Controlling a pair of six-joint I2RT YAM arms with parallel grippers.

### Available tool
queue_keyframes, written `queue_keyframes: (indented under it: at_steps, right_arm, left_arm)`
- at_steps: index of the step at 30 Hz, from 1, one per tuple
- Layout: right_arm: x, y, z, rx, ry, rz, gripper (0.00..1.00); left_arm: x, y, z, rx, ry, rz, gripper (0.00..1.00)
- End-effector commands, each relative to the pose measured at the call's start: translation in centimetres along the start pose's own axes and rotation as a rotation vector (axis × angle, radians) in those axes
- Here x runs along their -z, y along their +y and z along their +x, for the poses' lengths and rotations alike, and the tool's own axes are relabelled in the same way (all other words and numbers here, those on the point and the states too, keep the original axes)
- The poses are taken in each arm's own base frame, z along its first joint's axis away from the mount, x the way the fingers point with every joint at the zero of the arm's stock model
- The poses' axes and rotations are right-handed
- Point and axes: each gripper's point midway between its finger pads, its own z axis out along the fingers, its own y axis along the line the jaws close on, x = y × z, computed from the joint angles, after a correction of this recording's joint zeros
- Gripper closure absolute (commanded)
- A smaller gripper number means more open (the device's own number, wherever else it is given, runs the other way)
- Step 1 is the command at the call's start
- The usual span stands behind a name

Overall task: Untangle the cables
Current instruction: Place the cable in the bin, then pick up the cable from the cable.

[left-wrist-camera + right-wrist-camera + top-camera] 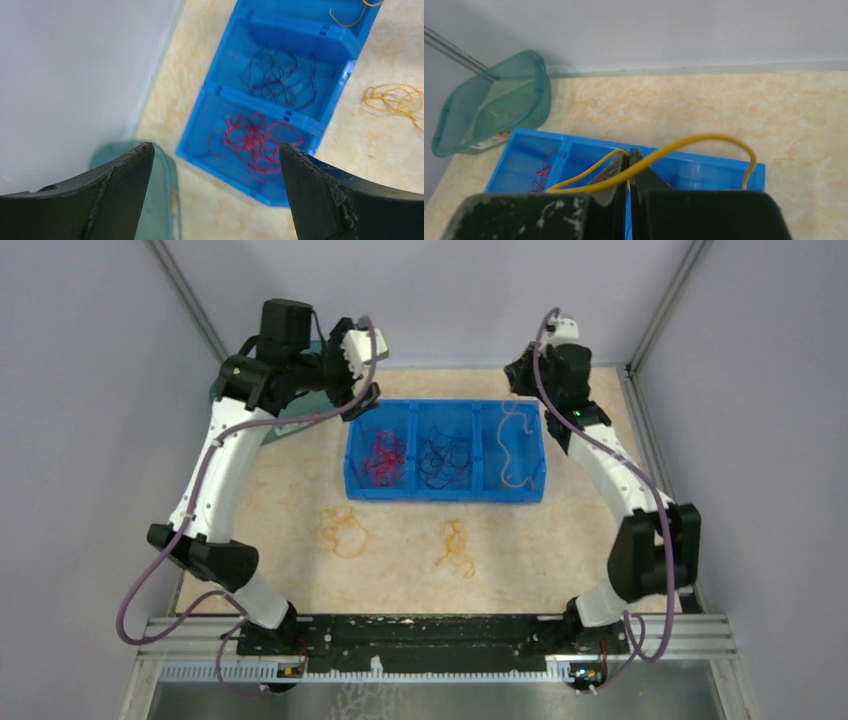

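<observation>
A blue three-compartment bin (445,495) holds the cables: red ones (383,455) in its left compartment, dark ones (445,460) in the middle. My right gripper (629,152) is shut on a yellow cable (704,139) above the right compartment. That cable's loops (512,445) trail down into the compartment. Two yellow-orange tangles (343,530) (455,545) lie on the table in front of the bin. My left gripper (216,147) hovers open and empty above the bin's far left corner, with the red cables (252,142) below it.
A teal plastic container (494,107) sits at the back left by the wall, under my left arm. Grey walls close in the table on three sides. Both arm bases stand at the near edge.
</observation>
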Motion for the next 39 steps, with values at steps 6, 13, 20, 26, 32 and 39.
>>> queue_keyframes:
  at_steps: [6, 13, 20, 26, 32, 39]
  right_arm:
    - [-1.1, -1.0, 5.1, 0.171, 0.332, 0.188, 1.0]
    - [2.6, -3.2, 13.5, 0.122, 0.614, 0.242, 0.98]
    - [4.0, -3.7, 14.6, 0.115, 0.708, 0.278, 0.65]
    - [5.9, -2.7, 10.1, 0.145, 0.621, 0.283, 0.49]
    - [7.3, 0.2, 5.6, 0.107, 0.432, 0.2, 0.5]
    - [10.8, 8.4, 7.7, 0.239, 0.281, -0.063, 0.53]
  left_arm:
    - [5.4, -1.1, 2.3, 0.236, -0.067, 0.003, 0.0]
    - [5.9, -1.7, 4.2, 0.261, -0.035, 0.009, 0.0]
    - [7.0, -2.5, 3.8, 0.232, -0.043, 0.009, 0.0]
    - [7.4, -2.9, 4.2, 0.258, -0.037, 0.019, 0.0]
    - [8.5, -1.2, 8.1, 0.304, -0.002, -0.026, 0.0]
    - [8.1, -4.1, 19.4, 0.364, 0.196, 0.019, 0.0]
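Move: The right hand, shut on the yellow cable, is above the bin's right compartment, whose middle lies about 25 cm below, 2 cm back and 3 cm to the right. The middle compartment with the dark cable is level with that one and some 15 cm to its left. Another yellow cable lies on the table 26 cm back and 10 cm left of the hand. From the left hand the right compartment is about 6 cm ahead, 26 cm right and 32 cm below. The right fingers let go of the yellow cable over the right compartment: the hand sinks about 17 cm while easing back and tipping its fingers some 40 degrees further down, and opens to about half near the bottom. It then climbs about 13 cm, still drawing back, fingers partly levelling. The empty left hand, wide open, shifts 15 cm left, away from the compartment, pausing midway and dipping at the end. ##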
